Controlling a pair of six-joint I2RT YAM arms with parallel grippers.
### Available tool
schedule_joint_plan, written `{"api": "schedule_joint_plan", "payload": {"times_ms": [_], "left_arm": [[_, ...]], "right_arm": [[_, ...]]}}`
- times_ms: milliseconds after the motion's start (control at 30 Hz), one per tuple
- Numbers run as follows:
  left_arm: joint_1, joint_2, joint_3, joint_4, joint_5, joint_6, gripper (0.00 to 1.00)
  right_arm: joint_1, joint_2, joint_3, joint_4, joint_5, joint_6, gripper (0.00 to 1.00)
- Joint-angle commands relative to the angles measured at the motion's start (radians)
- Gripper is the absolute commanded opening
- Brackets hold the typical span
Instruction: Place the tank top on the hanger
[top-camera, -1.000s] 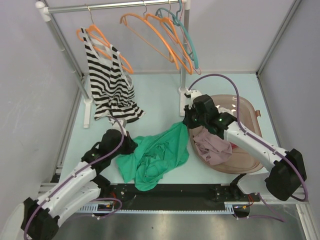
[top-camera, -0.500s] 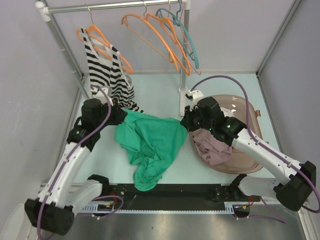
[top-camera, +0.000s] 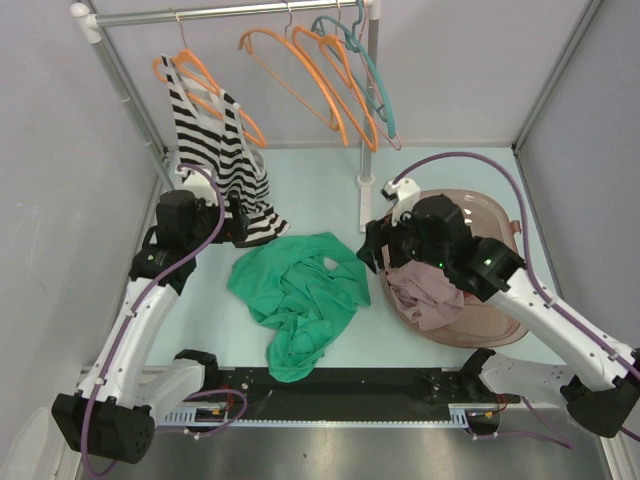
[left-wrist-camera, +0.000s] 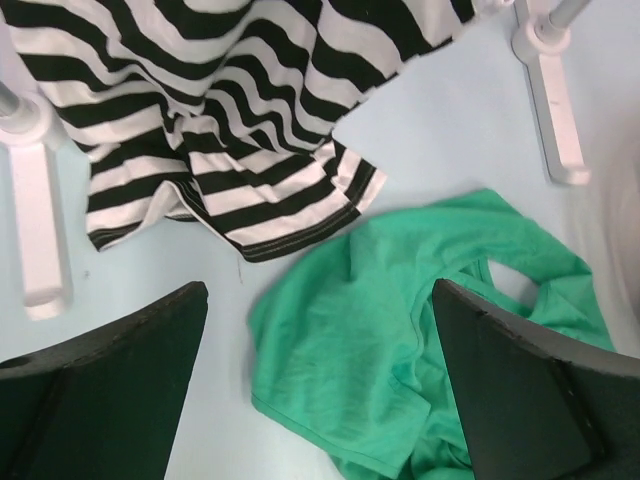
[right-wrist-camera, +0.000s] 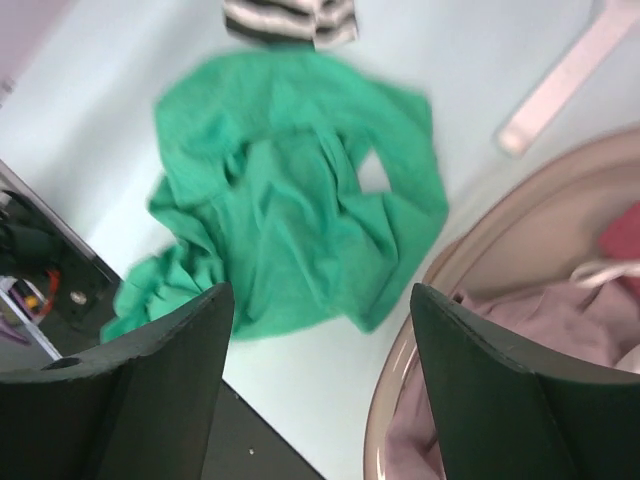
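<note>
The green tank top (top-camera: 300, 295) lies crumpled on the table between my two arms, with nothing holding it. My left gripper (top-camera: 236, 228) hangs open above its left edge, beside the hem of the striped top. In the left wrist view the tank top (left-wrist-camera: 400, 330) lies below the open gripper (left-wrist-camera: 320, 300). My right gripper (top-camera: 368, 250) is open and empty over the garment's right edge. From the right wrist the tank top (right-wrist-camera: 290, 200) spreads out beyond the open gripper (right-wrist-camera: 320, 295). Two empty orange hangers (top-camera: 310, 75) hang on the rail at the back.
A black-and-white striped top (top-camera: 220, 165) hangs on another orange hanger (top-camera: 200, 85) at the rail's left end. A teal hanger (top-camera: 382, 95) hangs by the right post (top-camera: 368, 150). A brownish basin (top-camera: 500, 330) at the right holds a mauve garment (top-camera: 425, 295).
Both grippers have opened and let go of the green top, which has dropped onto the table. The left arm swung back and left; the right gripper drew back slightly to the right.
</note>
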Motion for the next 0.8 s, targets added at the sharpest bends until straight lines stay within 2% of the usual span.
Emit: {"api": "schedule_joint_plan", "payload": {"times_ms": [0,267,433,533,767], "left_arm": [[0.007,-0.017,-0.016,0.069,-0.038,0.065,1.00],[0.007,-0.026,-0.068,0.081,0.051,0.060,0.99],[0.007,-0.048,-0.077,0.081,0.013,0.057,0.99],[0.007,-0.066,-0.085,0.084,0.010,0.056,0.99],[0.007,-0.083,-0.089,0.092,0.017,0.054,0.99]], "right_arm": [[-0.006,-0.002,0.199,-0.040,0.004,-0.067,0.77],[-0.020,0.218,0.552,-0.003,-0.006,-0.171,0.77],[-0.058,0.422,0.826,0.064,-0.104,-0.221,0.77],[-0.077,0.530,0.950,0.103,-0.081,-0.270,0.77],[-0.103,0.699,1.055,0.265,-0.043,-0.355,0.75]]}}
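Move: From the right hand, the middle of the left empty orange hanger is about 23 cm ahead, 14 to the left and 26 higher. The second orange hanger hangs roughly 7 cm to the right of it, level with it in reach and height; the green tank top lies on the table, some 16 cm left of the right hand, 2 ahead and 24 below. From the left hand that first hanger is about 14 cm ahead, 14 to the right and 29 up. The open right hand rises about 20 cm, then swings forward-left towards the left empty orange hanger, fingers tilting up. ##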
